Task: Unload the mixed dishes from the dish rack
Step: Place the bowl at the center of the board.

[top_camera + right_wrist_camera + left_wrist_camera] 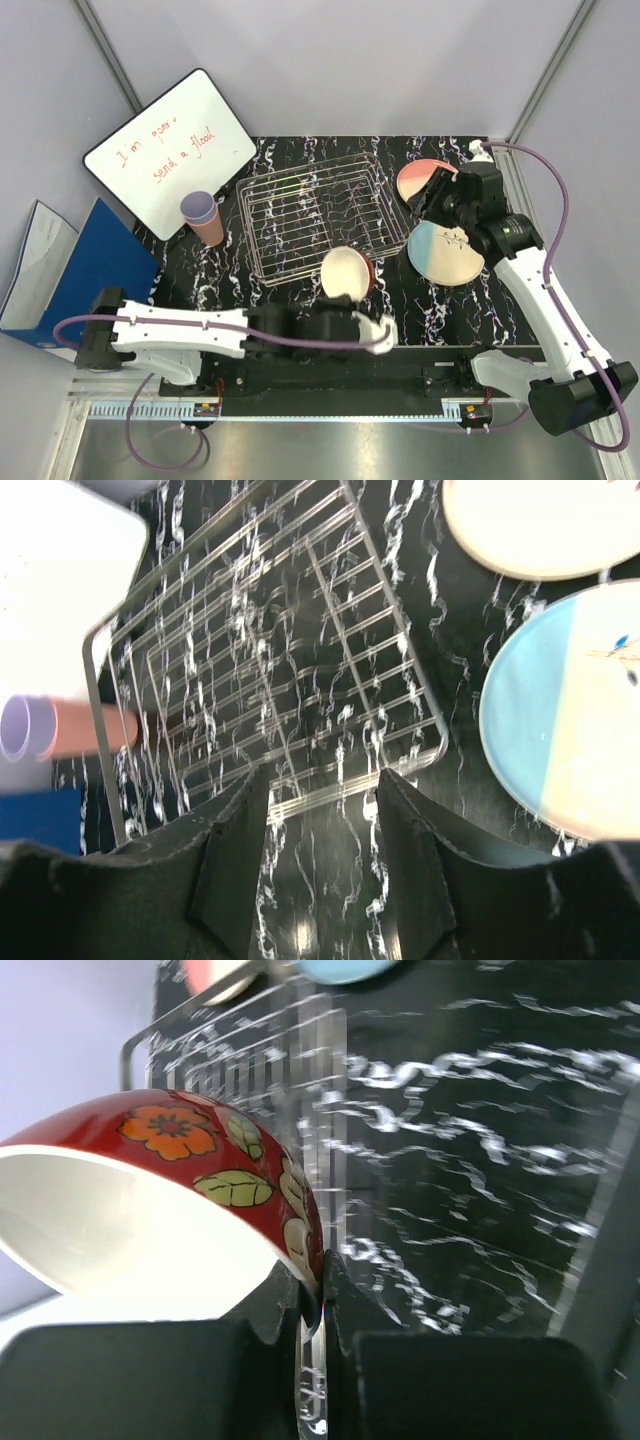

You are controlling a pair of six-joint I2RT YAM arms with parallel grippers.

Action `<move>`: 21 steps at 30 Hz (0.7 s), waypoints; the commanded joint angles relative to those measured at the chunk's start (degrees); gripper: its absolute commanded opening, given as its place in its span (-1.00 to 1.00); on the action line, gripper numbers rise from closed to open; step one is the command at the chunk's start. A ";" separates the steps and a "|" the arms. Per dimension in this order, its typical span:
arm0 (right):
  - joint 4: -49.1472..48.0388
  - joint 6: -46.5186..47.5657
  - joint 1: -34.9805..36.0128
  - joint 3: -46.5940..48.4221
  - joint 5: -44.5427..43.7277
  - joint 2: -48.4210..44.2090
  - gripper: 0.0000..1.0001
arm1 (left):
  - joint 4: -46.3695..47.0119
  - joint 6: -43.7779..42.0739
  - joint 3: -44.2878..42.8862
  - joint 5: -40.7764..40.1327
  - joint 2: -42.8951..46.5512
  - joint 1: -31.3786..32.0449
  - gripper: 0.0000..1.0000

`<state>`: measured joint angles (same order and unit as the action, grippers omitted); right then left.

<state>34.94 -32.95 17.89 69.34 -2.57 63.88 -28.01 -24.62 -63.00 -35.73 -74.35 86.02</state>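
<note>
The glossy red patterned bowl [347, 273] [190, 1170] is tipped on its side held up by the middle of the near edge of the dish rack [315, 215]. My left gripper [352, 302] [322, 1275] is shut on the bowl's rim. No dishes sit in the wire rack [270, 660]. The pink/cream plate [425, 180] [545, 525] and the light-blue/cream plate [445, 252] [560, 720] lie on the table right of it. My right gripper [430, 205] [322, 780] hovers open between them, holding nothing. The lavender cup [197, 207] sits nested in the salmon-pink cup [208, 228] left of the rack.
A whiteboard [170, 150] with red writing leans at the back left. A blue folder [95, 265] lies off the table's left edge. The black marbled tabletop [230, 280] shows bare between the rack and the arm bases.
</note>
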 commanded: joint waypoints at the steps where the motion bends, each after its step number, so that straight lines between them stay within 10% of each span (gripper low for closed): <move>1: 4.95 2.80 0.48 -0.43 7.66 -3.40 0.11 | 1.73 -1.13 5.42 -2.88 2.01 6.51 -1.00; 21: 19.99 1.39 0.48 -13.97 22.08 -19.58 0.18 | 3.14 -6.40 4.30 32.30 1.06 1.61 -1.00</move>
<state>53.17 -31.75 17.96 56.40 15.84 46.04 -31.24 -28.95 -54.74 -9.93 -71.11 87.50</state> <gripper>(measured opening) 0.582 0.069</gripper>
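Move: The bowl, pinched by its rim in the left hand, has its middle about 6 cm ahead of that hand; the bare board before the rack lies some 20 cm below that hand, 2 ahead and 3 right. The rack's middle is about 25 cm ahead and 2 left. From the right hand the bowl lies some 14 cm back, 16 left and 6 lower, while the blue-and-cream plate is 2 back, 6 right and 25 below. The bowl, still pinched by its rim, is brought back and down by the left hand, about 7 cm each way, away from the rack and lower over the bare board. Most of that comes early, while the wrist goes on swinging clockwise some 20 degrees. The empty, half-open right hand draws back about 14 cm towards the bowl, later sinking 6 cm, its fingers tipping down and turning in counter-clockwise. ##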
